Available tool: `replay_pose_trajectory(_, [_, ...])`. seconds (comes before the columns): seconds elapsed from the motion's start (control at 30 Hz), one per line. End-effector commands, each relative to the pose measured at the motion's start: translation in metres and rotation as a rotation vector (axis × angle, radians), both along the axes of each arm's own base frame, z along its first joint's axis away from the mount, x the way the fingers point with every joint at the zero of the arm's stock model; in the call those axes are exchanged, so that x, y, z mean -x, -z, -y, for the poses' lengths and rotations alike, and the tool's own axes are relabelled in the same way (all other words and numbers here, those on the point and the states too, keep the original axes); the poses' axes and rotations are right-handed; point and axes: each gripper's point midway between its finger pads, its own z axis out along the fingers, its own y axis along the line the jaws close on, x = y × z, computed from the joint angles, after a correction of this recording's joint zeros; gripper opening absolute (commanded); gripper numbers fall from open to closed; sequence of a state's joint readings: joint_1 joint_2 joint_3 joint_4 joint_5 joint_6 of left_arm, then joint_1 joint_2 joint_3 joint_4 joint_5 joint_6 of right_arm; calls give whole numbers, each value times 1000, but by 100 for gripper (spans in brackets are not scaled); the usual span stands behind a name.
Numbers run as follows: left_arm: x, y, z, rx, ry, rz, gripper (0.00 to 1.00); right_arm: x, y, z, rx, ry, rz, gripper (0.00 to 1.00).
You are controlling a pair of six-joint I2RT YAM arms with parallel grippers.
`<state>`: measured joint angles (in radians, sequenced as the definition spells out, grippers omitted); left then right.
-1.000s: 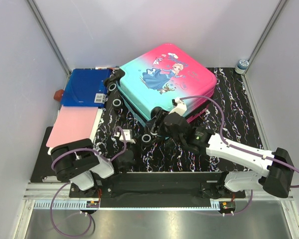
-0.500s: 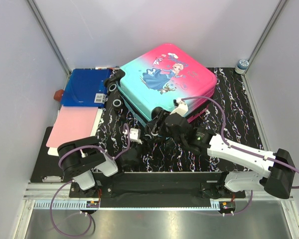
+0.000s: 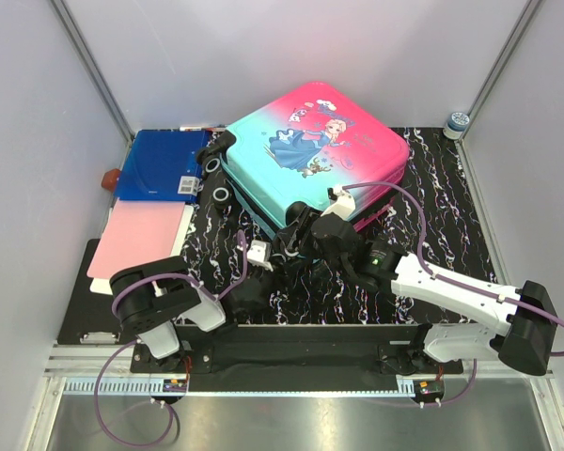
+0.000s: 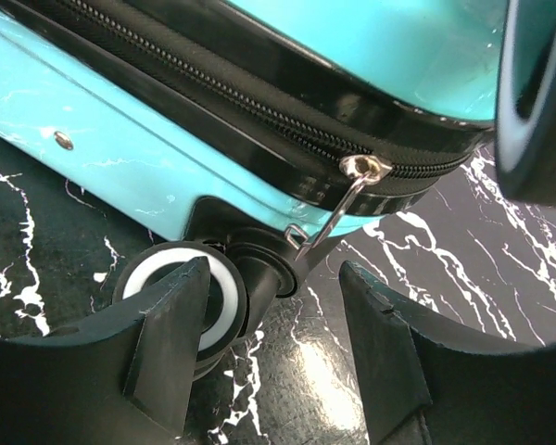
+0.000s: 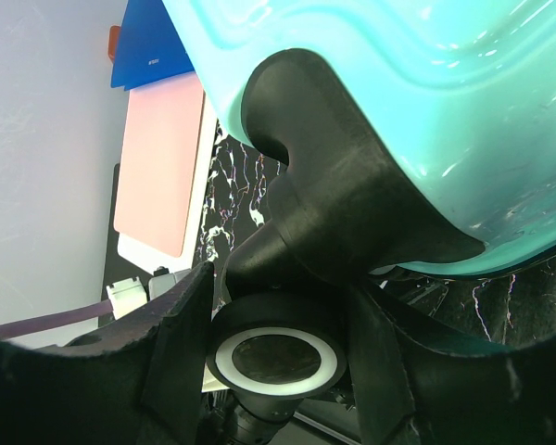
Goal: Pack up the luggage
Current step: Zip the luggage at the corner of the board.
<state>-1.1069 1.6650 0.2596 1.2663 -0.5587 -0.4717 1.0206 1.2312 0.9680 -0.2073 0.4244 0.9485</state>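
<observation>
The luggage lies closed and flat on the marbled black mat, pink-to-teal with a princess print. My left gripper is at its near corner, open. In the left wrist view the left gripper has nothing between its fingers. The corner wheel sits by the left finger, and a metal zipper pull hangs from the closed zipper just ahead. My right gripper reaches the same corner from the right. In the right wrist view the right gripper has closed on a black wheel, a finger against each side.
A flat blue folder and a pink sheet lie left of the luggage, with a small red object beside them. A small jar stands at the back right corner. Two more luggage wheels face the folder.
My left gripper has opened and moved right, up to the luggage's near corner. The right gripper has stayed on the wheel.
</observation>
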Motion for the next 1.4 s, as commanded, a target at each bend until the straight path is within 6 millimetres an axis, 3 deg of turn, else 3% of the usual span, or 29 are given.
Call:
replay_pose_trajectory(0.0, [-6,-102,15,363,7,203,63,-34,-79,19,-177,155,196,0])
replay_pose_trajectory(0.5, [-12,-113,14,358,-18,241,58,-37,-76,19,-175,156,190,0])
replay_pose_trajectory(0.87, [-17,-122,16,369,-21,261,47,-38,-70,17,-169,154,181,0])
replay_pose_trajectory(1.2, [-20,-122,15,377,-29,256,23,-37,-69,18,-169,156,181,0])
replay_pose_trajectory(1.3, [-24,-119,12,381,-51,246,3,-37,-67,20,-164,160,180,0])
replay_pose_trajectory(1.37, [-27,-117,9,382,-60,240,0,-37,-63,22,-156,164,177,0])
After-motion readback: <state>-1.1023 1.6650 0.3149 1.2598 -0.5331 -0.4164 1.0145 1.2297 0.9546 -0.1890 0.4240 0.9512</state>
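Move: The zipper pull hangs from its slider by the suitcase's near corner, roughly 2 cm ahead of the left hand, 2 cm to its right and 2 cm above. The lower wheel is about 3 cm ahead of that hand, 2 cm left and 2 cm below; the upper wheel is some 3 cm ahead, 2 cm right and 15 cm above. From the right hand, already on the upper wheel, the pull lies about 13 cm below and 1 cm back, level sideways. The zipper pull is pinched near its hanging end by the left fingers, which ease up and to the right, about 2 cm in all, to bring it between the tips. They close slowly at first, then quickly to almost shut, with hardly any wrist turn. The right hand stays in place and keeps its grip on the upper wheel. ##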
